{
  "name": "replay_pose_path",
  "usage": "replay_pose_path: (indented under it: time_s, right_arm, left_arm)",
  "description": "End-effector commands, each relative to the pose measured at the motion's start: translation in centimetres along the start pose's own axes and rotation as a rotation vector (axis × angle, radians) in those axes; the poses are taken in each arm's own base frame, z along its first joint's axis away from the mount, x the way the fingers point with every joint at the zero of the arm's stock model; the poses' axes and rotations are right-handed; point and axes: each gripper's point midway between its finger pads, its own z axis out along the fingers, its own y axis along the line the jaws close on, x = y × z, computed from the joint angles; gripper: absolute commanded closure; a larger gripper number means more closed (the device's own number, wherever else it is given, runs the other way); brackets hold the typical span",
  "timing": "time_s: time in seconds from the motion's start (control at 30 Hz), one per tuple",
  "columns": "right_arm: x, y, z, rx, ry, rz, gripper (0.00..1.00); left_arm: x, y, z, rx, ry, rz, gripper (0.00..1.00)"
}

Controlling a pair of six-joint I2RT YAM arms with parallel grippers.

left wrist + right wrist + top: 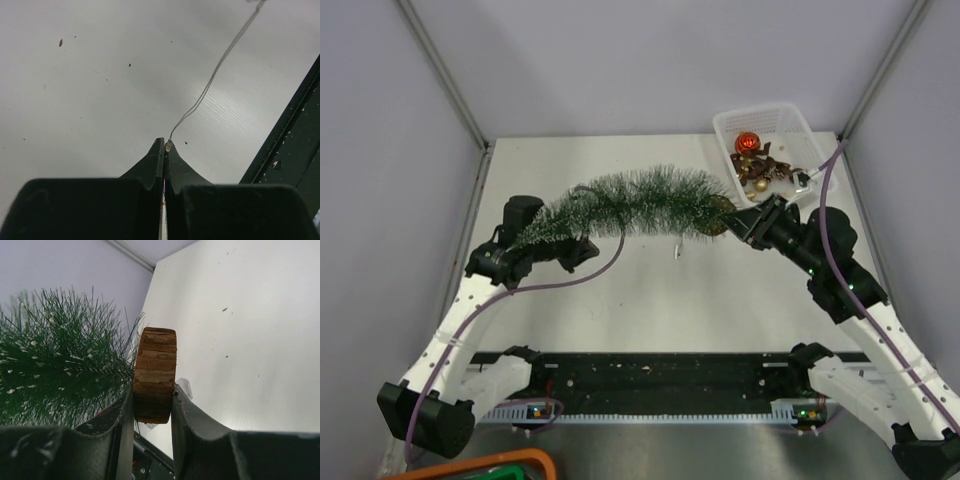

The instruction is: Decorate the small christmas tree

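Observation:
The small christmas tree [630, 205] hangs sideways above the table, bowed in an arch, green bristles with whitish tips. My right gripper [740, 222] is shut on its round wooden base [156, 365], the disc clamped edge-on between both fingers; the bristles [55, 365] fill the left of the right wrist view. My left gripper [578, 250] sits under the tree's tip end. In the left wrist view that gripper [164, 142] is shut on a thin wire [220, 62] with a tiny bulb [169, 145] at the fingertips. The wire runs up and away to the right.
A white basket [800, 125] at the back right holds a red bauble [748, 142] and brown and gold ornaments [765, 170]. A small pale piece [675, 250] dangles below the tree's middle. A black rail [650, 375] runs along the near edge. Grey walls enclose the table.

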Motion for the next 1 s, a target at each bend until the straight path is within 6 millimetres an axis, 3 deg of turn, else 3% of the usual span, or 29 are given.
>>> replay_pose_path:
  time_s: [0.0,0.2,0.37,0.6,0.7,0.97]
  right_arm:
    - [-4.5,1.3,-1.0,0.05,-0.155,-0.034,1.0]
    - [-5.4,-1.1,-1.3,0.176,-0.218,-0.022,1.0]
    - [-5.7,-1.8,-0.9,0.216,-0.241,0.045,1.0]
    - [-6.7,-1.8,-1.2,0.24,-0.28,0.049,1.0]
    - [-7.1,-2.3,-1.5,0.283,-0.285,0.027,1.0]
    - [-6.2,-4.5,-1.0,0.367,-0.252,-0.009,1.0]
  left_arm:
    - [-1.4,-1.4,-0.3,0.046,-0.062,0.026,1.0]
    - [-1.3,-2.9,-0.4,0.084,-0.07,-0.011,1.0]
    - [-0.5,-4.7,-0.1,0.136,-0.061,-0.096,0.91]
    - [0.8,-5.8,0.2,0.175,-0.039,-0.192,0.71]
    - [2.1,-5.8,0.3,0.165,-0.014,-0.169,0.5]
    - [3.7,-4.8,-0.4,0.104,0.015,-0.017,0.32]
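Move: The left hand, still pinching the end of a thin wire, has the middle of the airborne Christmas tree about 7 cm ahead, 7 cm to its right and 8 cm above; the little clear box on the wire hangs some 16 cm to its right, about level fore and aft. The right hand holds the tree's wooden base, the tree's middle about 19 cm to its left and 2 cm ahead. From that hand the ornament bin lies roughly 22 cm ahead, 12 cm right and 26 cm down. The right hand keeps its grip on the wooden base and carries the tree right and somewhat forward, about 7 cm towards the ornament bin, swinging it clockwise by some 20 degrees. Meanwhile the left hand backs off towards its base by about 5 cm, sinking and drifting a little right, and part-way through spreads its shut fingers to roughly two-thirds open, letting go of the wire's end and drawing away from the tree. ##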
